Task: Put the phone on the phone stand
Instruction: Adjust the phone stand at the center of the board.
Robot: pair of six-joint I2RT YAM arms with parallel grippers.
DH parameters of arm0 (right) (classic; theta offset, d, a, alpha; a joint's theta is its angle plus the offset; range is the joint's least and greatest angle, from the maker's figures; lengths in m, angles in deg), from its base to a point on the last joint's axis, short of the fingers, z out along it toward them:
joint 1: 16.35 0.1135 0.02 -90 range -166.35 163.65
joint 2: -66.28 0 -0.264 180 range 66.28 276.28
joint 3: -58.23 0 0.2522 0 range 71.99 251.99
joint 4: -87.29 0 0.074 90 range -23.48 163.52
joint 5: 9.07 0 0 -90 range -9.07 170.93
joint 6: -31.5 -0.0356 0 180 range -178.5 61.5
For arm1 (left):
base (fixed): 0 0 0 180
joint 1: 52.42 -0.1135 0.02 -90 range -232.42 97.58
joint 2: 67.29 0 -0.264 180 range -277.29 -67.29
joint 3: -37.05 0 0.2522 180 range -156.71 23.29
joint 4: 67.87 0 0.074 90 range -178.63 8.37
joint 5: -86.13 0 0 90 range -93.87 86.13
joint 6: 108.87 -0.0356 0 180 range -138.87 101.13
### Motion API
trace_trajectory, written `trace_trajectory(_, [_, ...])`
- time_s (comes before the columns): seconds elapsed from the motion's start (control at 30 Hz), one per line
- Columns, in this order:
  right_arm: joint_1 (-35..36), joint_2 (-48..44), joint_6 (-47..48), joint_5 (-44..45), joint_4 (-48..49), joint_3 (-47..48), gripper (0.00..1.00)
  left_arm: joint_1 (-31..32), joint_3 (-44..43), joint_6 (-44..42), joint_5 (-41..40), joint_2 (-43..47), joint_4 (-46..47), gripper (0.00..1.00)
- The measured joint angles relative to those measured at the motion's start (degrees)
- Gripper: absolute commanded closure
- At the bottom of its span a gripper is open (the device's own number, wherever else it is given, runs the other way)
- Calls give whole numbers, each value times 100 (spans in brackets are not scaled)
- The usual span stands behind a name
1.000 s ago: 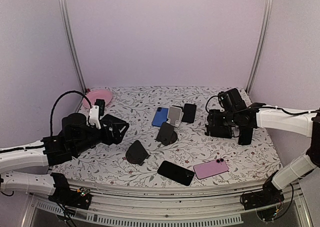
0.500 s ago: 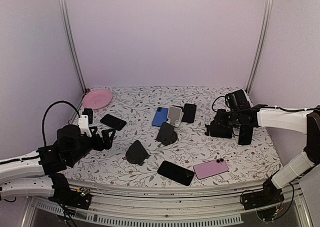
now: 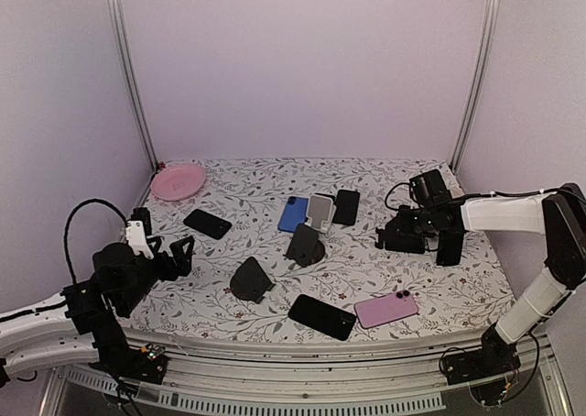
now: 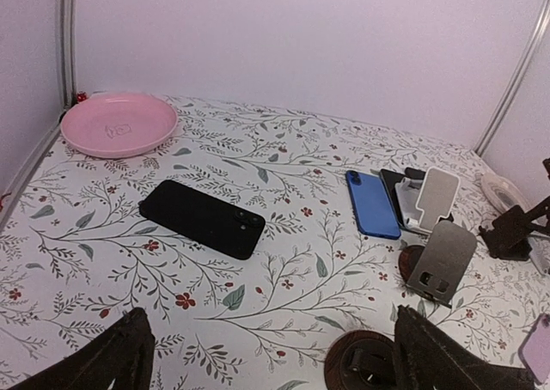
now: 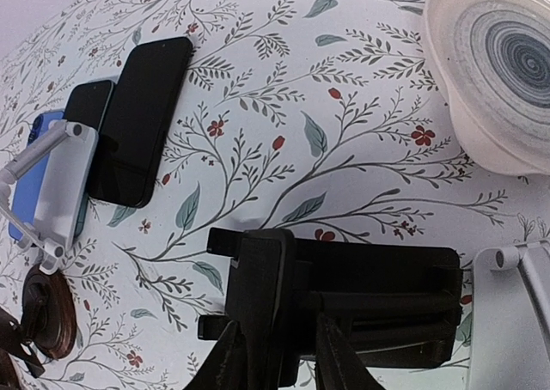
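My right gripper (image 3: 401, 236) (image 5: 277, 356) is shut on a black phone (image 5: 268, 295) held on edge. The phone rests against a black phone stand (image 5: 378, 274) at the right of the table. My left gripper (image 3: 170, 256) (image 4: 275, 368) is open and empty, low at the near left. A second black phone (image 3: 207, 224) (image 4: 202, 218) lies flat ahead of it. A dark round-based stand (image 3: 250, 280) (image 4: 371, 368) sits by its right finger. A stand with a grey plate (image 3: 305, 245) (image 4: 440, 259) stands mid-table.
A blue phone (image 3: 293, 213), a white stand (image 3: 320, 210) and a black phone (image 3: 346, 207) lie at the middle back. A black phone (image 3: 322, 316) and a pink phone (image 3: 385, 309) lie near the front. A pink plate (image 3: 178, 180) is back left. A white bowl (image 5: 498, 72) is far right.
My left arm has drawn back toward the near left edge, uncovering the black phone that lies on the table. My right gripper has stayed at the black stand, shifting only slightly.
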Motion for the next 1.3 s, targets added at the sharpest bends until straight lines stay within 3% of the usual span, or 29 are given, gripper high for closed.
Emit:
trace_trajectory(0.43, [-28, 227, 190, -323, 210, 177, 96, -35, 201, -210, 39, 129, 238, 3])
trace_trajectory(0.77, [13, 208, 835, -1095, 181, 205, 97, -52, 203, -275, 186, -195, 393, 3])
trace_trajectory(1.2, [544, -66, 1652, -1652, -758, 339, 97, -68, 201, -321, 269, -461, 437, 3])
trace_trajectory(1.3, [546, -63, 1786, -1624, -975, 459, 93, -72, 201, -323, 271, -459, 466, 3])
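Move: The black phone stand lies folded right at the right hand's fingertips, its middle about 3 cm to the right, 1 cm ahead and 2 cm below. The phone on the right-hand white stand is some 16 cm right and 1 cm back; the white dish 16 cm ahead, 13 cm right; the loose black phone 13 cm ahead, 14 cm left. From the left hand, the black stand is about 50 cm right, 14 cm ahead. The right hand pinches the black stand's upright part, then drags it left and back, turning counter-clockwise 30 degrees. ##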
